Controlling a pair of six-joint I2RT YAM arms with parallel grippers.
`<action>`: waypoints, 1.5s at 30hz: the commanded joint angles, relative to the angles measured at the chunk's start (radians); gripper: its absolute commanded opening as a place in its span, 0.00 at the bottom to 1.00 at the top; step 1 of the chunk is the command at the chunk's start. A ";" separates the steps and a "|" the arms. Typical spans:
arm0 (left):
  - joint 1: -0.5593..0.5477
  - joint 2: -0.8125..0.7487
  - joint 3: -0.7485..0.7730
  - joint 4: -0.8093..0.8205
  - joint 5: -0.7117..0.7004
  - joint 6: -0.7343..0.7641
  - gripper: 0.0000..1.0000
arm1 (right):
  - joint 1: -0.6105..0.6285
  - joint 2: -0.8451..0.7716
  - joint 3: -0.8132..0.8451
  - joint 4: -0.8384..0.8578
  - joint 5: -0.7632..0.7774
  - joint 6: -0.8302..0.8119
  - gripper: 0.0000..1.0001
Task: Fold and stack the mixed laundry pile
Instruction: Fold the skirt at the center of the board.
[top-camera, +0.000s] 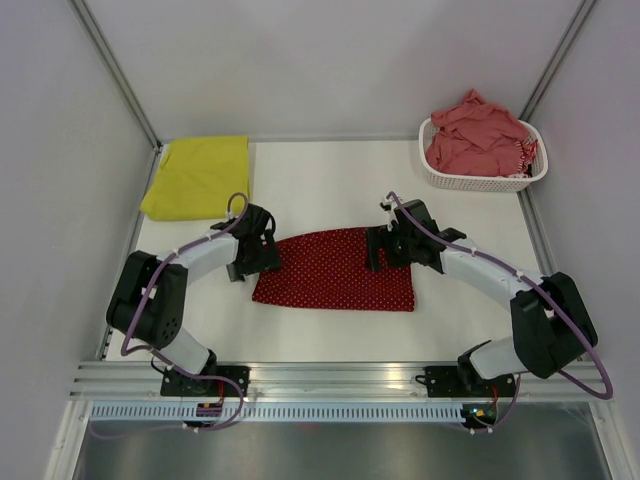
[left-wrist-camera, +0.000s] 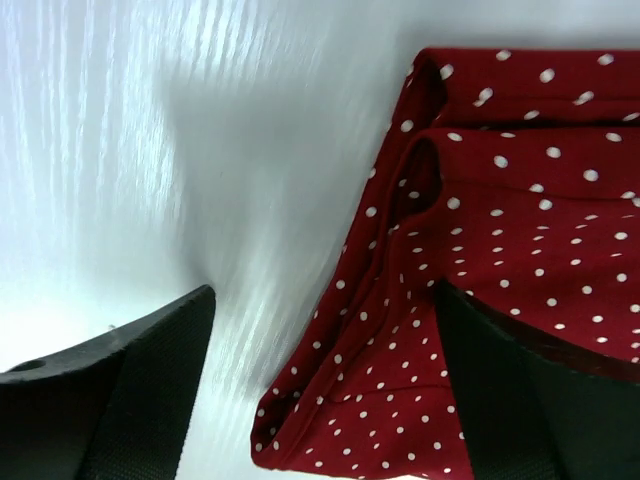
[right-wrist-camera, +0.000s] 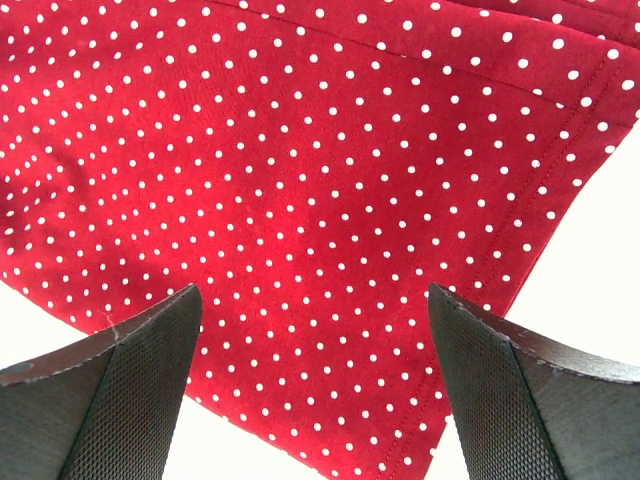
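Note:
A dark red white-dotted cloth (top-camera: 335, 272) lies flat at the table's middle, folded into a rough rectangle. My left gripper (top-camera: 262, 250) stands open at its left end. In the left wrist view the cloth's layered corner (left-wrist-camera: 480, 230) lies between the jaws of that gripper (left-wrist-camera: 322, 320), one finger (left-wrist-camera: 150, 380) over bare table. My right gripper (top-camera: 385, 245) stands open over the cloth's far right part. In the right wrist view it (right-wrist-camera: 312, 320) frames the dotted fabric (right-wrist-camera: 300, 150) near a hemmed corner and holds nothing. A yellow-green garment (top-camera: 198, 175) lies folded at the back left.
A white perforated basket (top-camera: 480, 181) stands at the back right with salmon-pink and red-striped garments (top-camera: 480, 135) heaped in it. Grey walls close in the table on three sides. A metal rail runs along the near edge.

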 joint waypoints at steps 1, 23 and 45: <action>0.018 0.032 0.001 0.091 0.104 0.091 0.90 | 0.001 -0.028 0.015 0.025 -0.019 -0.025 0.98; -0.084 0.005 -0.006 0.091 0.052 0.033 0.02 | 0.027 -0.166 -0.036 0.057 -0.022 -0.001 0.98; -0.166 -0.284 0.157 -0.078 0.033 0.023 0.02 | 0.359 0.304 0.193 0.281 0.140 0.193 0.30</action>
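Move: The skirt lies flat between the hands. Its left edge, the left hand's target, is about 3 cm right, 2 cm ahead and 1 cm below the left hand; the yellow stack lies some 25 cm ahead and 15 cm left of that hand. The skirt's middle is about 13 cm left of the right hand, 2 cm back and 5 cm lower; the laundry basket stands roughly 28 cm ahead and 26 cm right of this hand. The skirt's left edge is pinched by the left fingers, which slide about 3 cm rightward and slightly forward around the edge, close, then lift it some 9 cm while drifting farther right. The right hand rises a little, sweeps about 14 cm left to over the skirt's middle while sinking again, and its fingers draw mostly closed; contact there can't be seen. ##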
